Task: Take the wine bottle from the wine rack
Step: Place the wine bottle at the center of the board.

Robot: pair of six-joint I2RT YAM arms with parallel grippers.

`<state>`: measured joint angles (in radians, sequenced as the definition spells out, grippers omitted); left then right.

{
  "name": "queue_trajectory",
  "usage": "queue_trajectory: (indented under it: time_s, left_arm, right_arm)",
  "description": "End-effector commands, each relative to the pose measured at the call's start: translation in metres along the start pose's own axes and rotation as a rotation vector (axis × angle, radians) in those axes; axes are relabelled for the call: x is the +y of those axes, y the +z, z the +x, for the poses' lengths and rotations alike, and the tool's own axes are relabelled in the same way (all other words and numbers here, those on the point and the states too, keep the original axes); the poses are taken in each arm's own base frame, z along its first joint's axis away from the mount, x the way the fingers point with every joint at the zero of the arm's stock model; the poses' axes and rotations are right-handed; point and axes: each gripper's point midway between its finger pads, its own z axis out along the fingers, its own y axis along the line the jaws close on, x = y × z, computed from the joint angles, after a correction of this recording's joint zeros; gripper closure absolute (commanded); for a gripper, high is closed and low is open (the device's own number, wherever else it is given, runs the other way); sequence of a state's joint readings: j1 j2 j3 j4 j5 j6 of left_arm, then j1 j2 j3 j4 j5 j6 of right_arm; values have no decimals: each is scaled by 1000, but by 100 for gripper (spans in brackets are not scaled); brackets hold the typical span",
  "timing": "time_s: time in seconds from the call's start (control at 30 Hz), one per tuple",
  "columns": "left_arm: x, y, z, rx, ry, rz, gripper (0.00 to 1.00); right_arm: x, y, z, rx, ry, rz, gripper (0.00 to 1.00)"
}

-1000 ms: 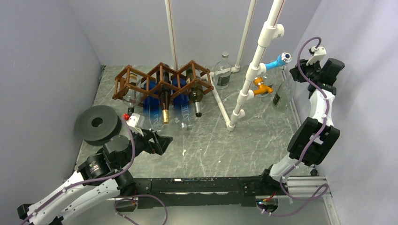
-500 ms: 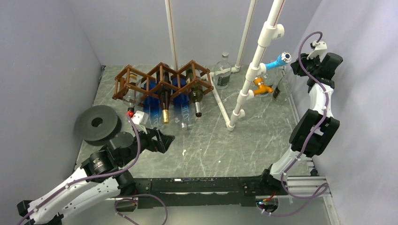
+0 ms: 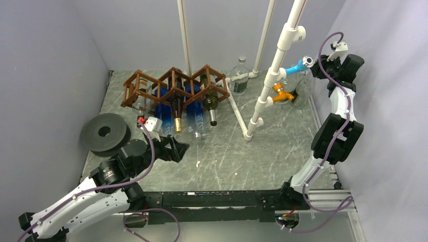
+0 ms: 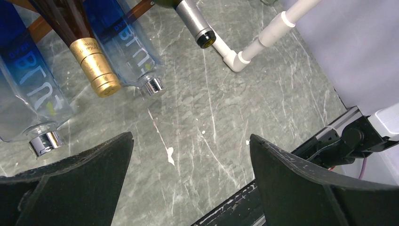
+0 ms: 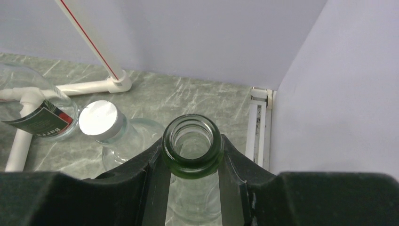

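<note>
The brown wooden wine rack point(image 3: 174, 85) stands at the back left with bottles lying in its cells. A dark wine bottle with gold foil point(image 3: 177, 113) point(image 4: 94, 70), a green one with a grey capsule point(image 3: 211, 108) point(image 4: 193, 21) and blue bottles point(image 3: 164, 118) point(image 4: 127, 47) poke out of its front. My left gripper point(image 3: 181, 150) point(image 4: 190, 136) hangs open over bare table just in front of those necks, holding nothing. At the back right, my right gripper point(image 3: 315, 70) point(image 5: 192, 141) is shut on the neck of an upright green-mouthed glass bottle point(image 3: 302, 93) point(image 5: 193, 167).
A white pipe frame point(image 3: 262, 96) with blue and orange taps stands between rack and right arm. A clear bottle point(image 3: 239, 78) stands at the back. A silver-capped bottle point(image 5: 99, 120) stands beside the held one. A grey disc point(image 3: 105, 132) sits left. The right wall is close.
My left arm has barely moved, still open. My right arm has shifted forward with the green-mouthed bottle in its grip.
</note>
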<state>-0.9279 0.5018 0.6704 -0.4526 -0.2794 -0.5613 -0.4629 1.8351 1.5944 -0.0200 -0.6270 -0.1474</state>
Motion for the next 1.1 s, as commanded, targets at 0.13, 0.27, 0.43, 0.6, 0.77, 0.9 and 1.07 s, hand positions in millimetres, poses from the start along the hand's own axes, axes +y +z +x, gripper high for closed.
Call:
queue_trajectory:
  time_s: [0.13,0.27,0.43,0.6,0.77,0.9,1.07]
  left_arm:
    - [-12,0,-30,-77,1,19,1]
    - [-13,1,-32,-78,2,21,1]
    - [-14,1,-32,-79,1,25,1]
    - [-15,-1,-33,-81,-1,32,1]
    - [-16,-3,-34,-87,-9,41,0]
    - [-16,-5,-33,-88,-17,46,0]
    - [-16,-7,-31,-92,-32,56,0]
  right_arm:
    - [3,-9,-102,-264,-170,1,98]
    - [4,-8,-96,-249,-170,-4,92]
    - [7,-8,-87,-230,-163,-12,83]
    - [11,-11,-87,-228,-161,-24,69]
    - [12,-14,-88,-226,-160,-21,53]
    - [13,-17,-91,-228,-161,-19,41]
    - [16,-20,-94,-230,-160,-21,30]
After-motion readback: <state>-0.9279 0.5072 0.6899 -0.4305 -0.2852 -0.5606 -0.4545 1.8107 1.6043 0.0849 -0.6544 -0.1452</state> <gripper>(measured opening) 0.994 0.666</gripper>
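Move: The right hand is over the far right corner and already grips the clear, green-rimmed bottle by the neck, so the bottle's middle lies straight below it, about 12 cm down. A white-capped bottle stands some 8 cm left of the hand and 3 cm ahead, its middle about 14 cm below. The labelled bottle is roughly 30 cm left and 5 cm ahead, equally low. From the left hand, the green-rimmed bottle lies about 35 cm ahead, 56 cm right and 10 cm below. The right hand lets go of the green-rimmed bottle's neck: it first holds nearly still with the grip kept, then opens its fingers clear of both sides of the glass. As they spread, it lifts straight up about 4 cm, away from the bottle's mouth, and the fingertips tip up some 5 to 10 degrees. ##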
